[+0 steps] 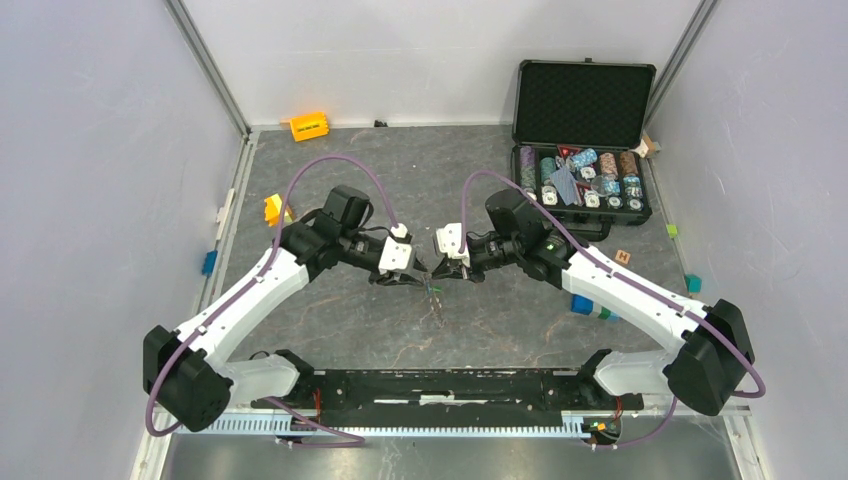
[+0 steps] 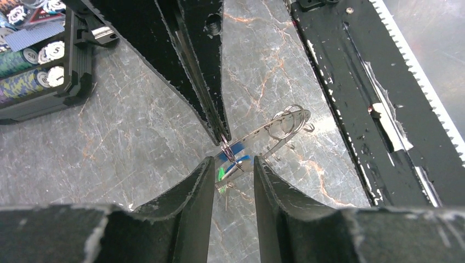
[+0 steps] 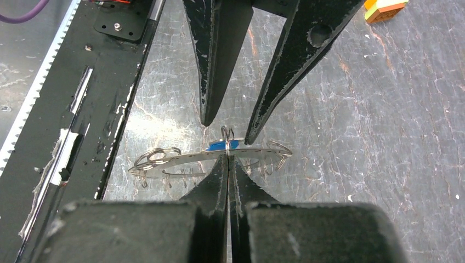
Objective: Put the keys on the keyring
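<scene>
The keyring (image 3: 181, 159) is a flat silver ring with small holes along its rim and several small wire rings hanging from it. I see it edge-on, held well above the table at mid-table (image 1: 434, 297). My right gripper (image 3: 227, 159) is shut on its near rim, where a small wire ring stands up. The blue-headed key (image 3: 225, 145) sits just beyond those tips. In the left wrist view the keyring (image 2: 285, 129) runs up to the right. The blue key (image 2: 237, 149) and green key (image 2: 222, 174) lie between the fingertips of my open left gripper (image 2: 234, 164).
An open black case (image 1: 580, 180) of poker chips stands at the back right. Loose blocks lie around: orange (image 1: 309, 126), yellow (image 1: 273, 208), blue and green (image 1: 590, 305), teal (image 1: 693, 283). The black base rail (image 1: 450, 385) runs along the near edge.
</scene>
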You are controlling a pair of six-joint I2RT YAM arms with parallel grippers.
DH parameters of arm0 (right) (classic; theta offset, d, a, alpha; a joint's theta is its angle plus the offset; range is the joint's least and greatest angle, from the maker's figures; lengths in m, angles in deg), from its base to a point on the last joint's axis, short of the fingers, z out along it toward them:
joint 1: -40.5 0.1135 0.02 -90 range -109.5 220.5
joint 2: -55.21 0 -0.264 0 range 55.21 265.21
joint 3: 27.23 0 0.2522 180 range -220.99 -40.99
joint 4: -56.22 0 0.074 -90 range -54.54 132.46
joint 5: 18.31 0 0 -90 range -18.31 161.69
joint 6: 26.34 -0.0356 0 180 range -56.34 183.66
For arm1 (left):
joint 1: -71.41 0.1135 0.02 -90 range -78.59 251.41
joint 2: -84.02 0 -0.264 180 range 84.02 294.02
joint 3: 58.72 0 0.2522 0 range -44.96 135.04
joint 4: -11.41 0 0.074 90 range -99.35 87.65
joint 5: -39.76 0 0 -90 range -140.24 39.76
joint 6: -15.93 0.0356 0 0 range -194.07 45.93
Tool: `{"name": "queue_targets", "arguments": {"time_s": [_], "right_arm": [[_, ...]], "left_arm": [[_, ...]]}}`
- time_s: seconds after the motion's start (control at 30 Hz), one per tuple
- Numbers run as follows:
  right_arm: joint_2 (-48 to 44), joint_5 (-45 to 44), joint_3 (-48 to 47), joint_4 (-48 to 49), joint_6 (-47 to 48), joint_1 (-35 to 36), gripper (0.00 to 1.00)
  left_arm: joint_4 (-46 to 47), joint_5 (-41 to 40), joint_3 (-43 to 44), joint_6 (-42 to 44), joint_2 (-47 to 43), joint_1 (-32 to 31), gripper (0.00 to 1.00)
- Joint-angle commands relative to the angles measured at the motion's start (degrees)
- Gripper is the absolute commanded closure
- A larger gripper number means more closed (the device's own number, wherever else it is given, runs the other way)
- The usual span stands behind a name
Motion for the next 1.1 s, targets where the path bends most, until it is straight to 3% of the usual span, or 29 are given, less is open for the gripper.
{"name": "queue_targets", "arguments": {"time_s": [0.0,0.23,0.7,0.87,0.97,1.07], "right_arm": [[-1.3,0.4,-0.2,3.0,-1.1,-0.4,1.0],[-1.3,0.2,-0.1,3.6,-1.7,-0.4,1.0],[-0.6,0.2,-0.2,4.0,-2.2,-0.6,1.0],[-0.8,0.2,-0.2,4.0,-2.2,-0.6,1.0],[-0.7,0.0,-0.1,4.2,-2.3,-0.6,1.0],[-0.8,-0.6,0.3,4.8,-2.7,-0.6,1.0]], "left_arm": [[2.3,0.9,2.1,-6.8,-1.0,0.3,0.62],[3.9,1.7,2.0,-10.0,-0.4,0.2,0.71],[7.7,2.1,1.0,-14.9,-0.3,0.2,0.78],[7.7,2.0,0.8,-14.9,-0.2,0.3,0.87],[7.7,2.0,0.7,-15.1,-0.2,0.3,0.98],[8.1,2.5,0.6,-16.0,-0.1,0.3,0.98]]}}
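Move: The small wire ring that the right fingers hold lies about 1 cm to the left hand's right and 1 cm above it, between its parted fingertips. From the left hand, the big keyring disc hangs roughly 5 cm lower, 1 cm back and 1 cm right; the green key is about 3 cm below, 1 cm back and 2 cm right. For the right hand the wire ring is at its fingertips, within 1 cm of them. Upward by about 1 cm and slightly to its right, the left hand eases in to the small wire ring at the right fingertips, rolling some 5–10 degrees about its pointing direction. Its part-open fingers close steadily until nearly shut, seeming to pinch the wire right beside the right hand's tips. The right hand stays in place and keeps its shut grip. ##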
